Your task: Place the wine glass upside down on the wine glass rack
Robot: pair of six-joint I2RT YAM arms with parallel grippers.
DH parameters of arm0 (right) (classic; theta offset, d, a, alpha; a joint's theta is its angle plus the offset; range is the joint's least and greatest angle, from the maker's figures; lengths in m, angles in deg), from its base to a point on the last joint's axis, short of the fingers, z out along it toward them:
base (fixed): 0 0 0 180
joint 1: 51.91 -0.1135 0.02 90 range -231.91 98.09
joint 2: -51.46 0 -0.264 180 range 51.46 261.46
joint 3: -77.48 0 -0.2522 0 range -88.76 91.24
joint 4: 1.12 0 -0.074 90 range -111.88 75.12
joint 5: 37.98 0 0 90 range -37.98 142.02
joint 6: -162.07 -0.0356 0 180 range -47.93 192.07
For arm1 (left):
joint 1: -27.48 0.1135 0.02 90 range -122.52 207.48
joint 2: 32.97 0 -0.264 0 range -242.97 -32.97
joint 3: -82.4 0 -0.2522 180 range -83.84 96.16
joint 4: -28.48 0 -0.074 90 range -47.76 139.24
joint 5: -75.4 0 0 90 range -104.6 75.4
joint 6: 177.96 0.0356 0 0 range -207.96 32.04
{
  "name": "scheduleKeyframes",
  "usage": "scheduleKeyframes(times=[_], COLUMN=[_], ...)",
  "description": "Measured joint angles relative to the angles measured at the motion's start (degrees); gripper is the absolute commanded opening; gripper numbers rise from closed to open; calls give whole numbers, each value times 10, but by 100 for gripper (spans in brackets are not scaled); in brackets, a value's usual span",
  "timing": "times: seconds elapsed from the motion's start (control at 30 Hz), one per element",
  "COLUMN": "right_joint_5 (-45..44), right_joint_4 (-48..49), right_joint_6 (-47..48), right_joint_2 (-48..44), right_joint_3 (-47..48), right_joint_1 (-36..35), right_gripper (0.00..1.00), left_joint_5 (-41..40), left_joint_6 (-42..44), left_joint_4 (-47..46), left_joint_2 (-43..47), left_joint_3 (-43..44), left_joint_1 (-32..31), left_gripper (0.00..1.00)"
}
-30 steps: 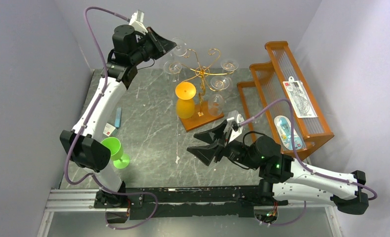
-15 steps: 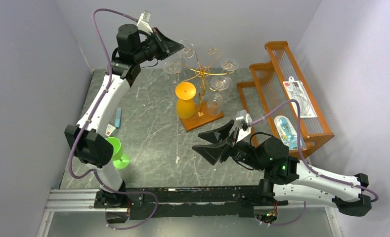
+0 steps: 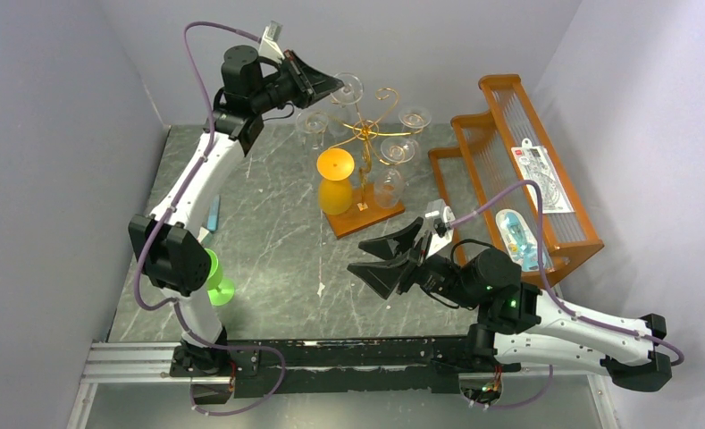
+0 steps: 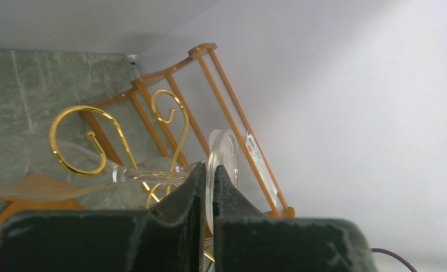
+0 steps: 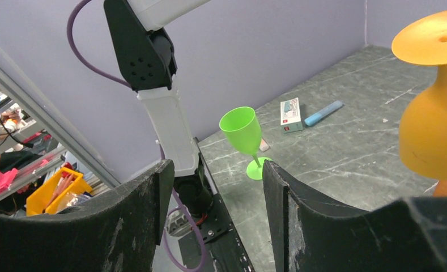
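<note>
A clear wine glass [image 3: 349,87] is held by its round foot [image 4: 224,152] in my left gripper [image 3: 333,87] [image 4: 209,170], which is shut on it. The glass hangs high at the back, just left of the top of the wine glass rack [image 3: 367,130]. Its stem runs sideways past the gold scrolls [image 4: 76,136]. The rack's wooden base [image 3: 356,222] rests on the table. My right gripper [image 3: 381,260] [image 5: 215,187] hovers open and holds nothing, in front of the rack.
Several clear glasses [image 3: 414,118] hang on the rack. An orange glass [image 3: 335,183] [image 5: 436,113] hangs upside down on the rack. A green glass [image 3: 216,279] [image 5: 242,133] stands near the left arm. An orange slatted shelf [image 3: 518,170] holds packages at the right. A small box [image 5: 290,113] and blue marker [image 5: 323,112] lie at the left.
The left arm has carried the clear glass rightward toward the top of the rack. The right arm shifted slightly right early on, then stayed still.
</note>
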Motion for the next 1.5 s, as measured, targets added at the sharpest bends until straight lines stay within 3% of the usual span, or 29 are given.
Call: scheduleKeyframes(times=[0.9,1.5], right_joint_5=[-4,-3], right_joint_4=[-2,-1], right_joint_6=[0,0], right_joint_2=[-8,-1], right_joint_3=[0,0], right_joint_1=[0,0], right_gripper=[62,62], left_joint_5=[-31,-53], left_joint_6=[9,46], left_joint_4=[-40,54], left_joint_2=[-61,-61], left_joint_3=[47,36], left_joint_1=[7,34], left_gripper=[5,8])
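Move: The left hand pinches the foot of the upside-down clear glass. The empty rear-left hook lies some 5 cm ahead, about level sideways and 7 cm below this hand. The other empty hook is 10 cm to the right and 6 cm ahead, at similar height; a hanging clear glass is 6 cm left, 1 cm back; the orange glass about 11 cm back, 1 cm left. From the right hand the rear-left hook is roughly 38 cm ahead, 3 cm left, near level. Forward first, after a small rise and drift right, the left hand then swings left and sinks, carrying the inverted clear glass to the rear-left hook: about 5 cm forward, 3 cm left and 5 cm down overall. The wrist turns some 10 degrees counter-clockwise and tips the fingers slightly down while they keep their pinch on the foot. ##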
